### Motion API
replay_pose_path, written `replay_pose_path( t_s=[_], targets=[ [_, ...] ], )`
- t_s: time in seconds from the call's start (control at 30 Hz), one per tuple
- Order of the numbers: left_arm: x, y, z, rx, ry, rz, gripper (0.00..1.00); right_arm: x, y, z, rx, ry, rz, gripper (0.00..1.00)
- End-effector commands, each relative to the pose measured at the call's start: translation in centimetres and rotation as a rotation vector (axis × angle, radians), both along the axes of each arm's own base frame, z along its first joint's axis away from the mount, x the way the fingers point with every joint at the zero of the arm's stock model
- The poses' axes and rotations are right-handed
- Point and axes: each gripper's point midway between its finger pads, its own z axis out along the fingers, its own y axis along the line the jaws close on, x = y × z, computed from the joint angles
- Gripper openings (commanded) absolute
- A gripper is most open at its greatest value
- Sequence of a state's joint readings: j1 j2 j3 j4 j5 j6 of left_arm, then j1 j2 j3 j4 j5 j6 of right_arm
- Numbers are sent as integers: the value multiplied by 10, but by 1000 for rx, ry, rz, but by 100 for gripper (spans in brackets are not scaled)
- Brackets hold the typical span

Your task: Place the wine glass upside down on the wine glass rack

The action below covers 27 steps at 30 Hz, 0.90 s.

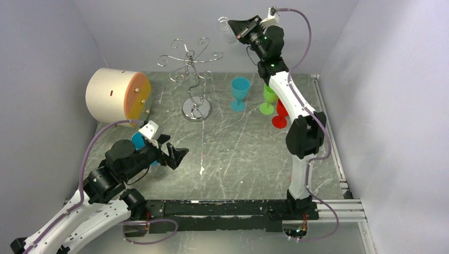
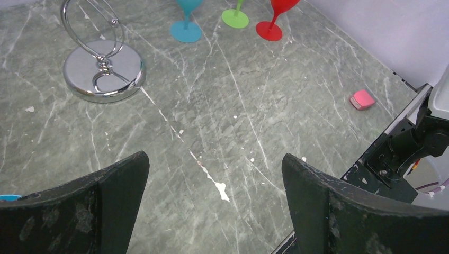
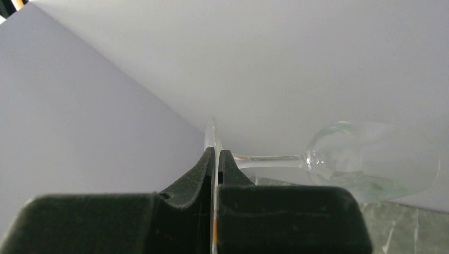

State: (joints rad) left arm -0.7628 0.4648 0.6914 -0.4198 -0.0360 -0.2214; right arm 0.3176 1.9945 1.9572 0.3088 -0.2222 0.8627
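A clear wine glass (image 1: 226, 30) hangs high in the air at the back, up and to the right of the wine glass rack (image 1: 191, 71). My right gripper (image 1: 236, 26) is shut on the thin foot of the glass. In the right wrist view the gripper (image 3: 216, 152) pinches the foot edge-on, and the stem and bowl (image 3: 370, 159) stretch off to the right. The silver wire rack stands on its round chrome base (image 2: 103, 71), with nothing on its curled arms. My left gripper (image 1: 177, 156) is open and well above the near-left table, its fingers (image 2: 119, 180) wide apart over bare surface.
A cream cylinder with an orange end (image 1: 116, 95) lies at the back left. A blue goblet (image 1: 240, 92), a green one (image 1: 269, 100) and a red one (image 1: 279, 116) stand right of the rack. A blue object (image 1: 138, 140) sits behind my left arm. A pink block (image 2: 362, 99) lies near the right arm's base.
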Motion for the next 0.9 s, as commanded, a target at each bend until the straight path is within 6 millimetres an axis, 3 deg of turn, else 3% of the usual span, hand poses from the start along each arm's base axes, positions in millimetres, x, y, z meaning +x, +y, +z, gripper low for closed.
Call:
replay_pose_path(
  t_s=[0.0,0.13,0.6,0.87],
  targets=[
    [-3,-3,3,-4,10,-24,99,12,19,20,43,-64,50,0],
    [-3,-4,1,2,19,-26,99,18,41,10,18,-52,86,0],
    [-4,-5,2,-3,17,-33,99,13,87,-11,-29,-57,135,0],
    [-5,-5,3,-8,13,-36,99,7,96,-5,-41,-68,139,0]
  ],
)
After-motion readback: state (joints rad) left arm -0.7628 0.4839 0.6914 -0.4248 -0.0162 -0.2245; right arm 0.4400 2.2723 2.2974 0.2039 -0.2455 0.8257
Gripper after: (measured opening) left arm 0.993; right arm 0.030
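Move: The right hand holds the clear glass upside down by its foot, some 10 cm short of the rack's back-right hook, which lies to its left, about 6 cm farther out and 12 cm lower. The rack's right-hand hook is roughly 5 cm left, 2 cm nearer and 12 cm lower; the post's top is about 14 cm left, 4 cm back, 11 cm down. The blue goblet stands 5 cm right, 3 cm back, about 37 cm below. From the left hand the back-right hook lies some 44 cm ahead, 4 cm right and 5 cm higher. Keeping its closed pinch on the glass's foot, the right hand carries the inverted glass about 9 cm left, towards the rack's back-right hook. It pushes slightly forward first, then eases back a little, sinking some 4 cm before rising about 1 cm. The wrist yaws just under 10 degrees counter-clockwise. ##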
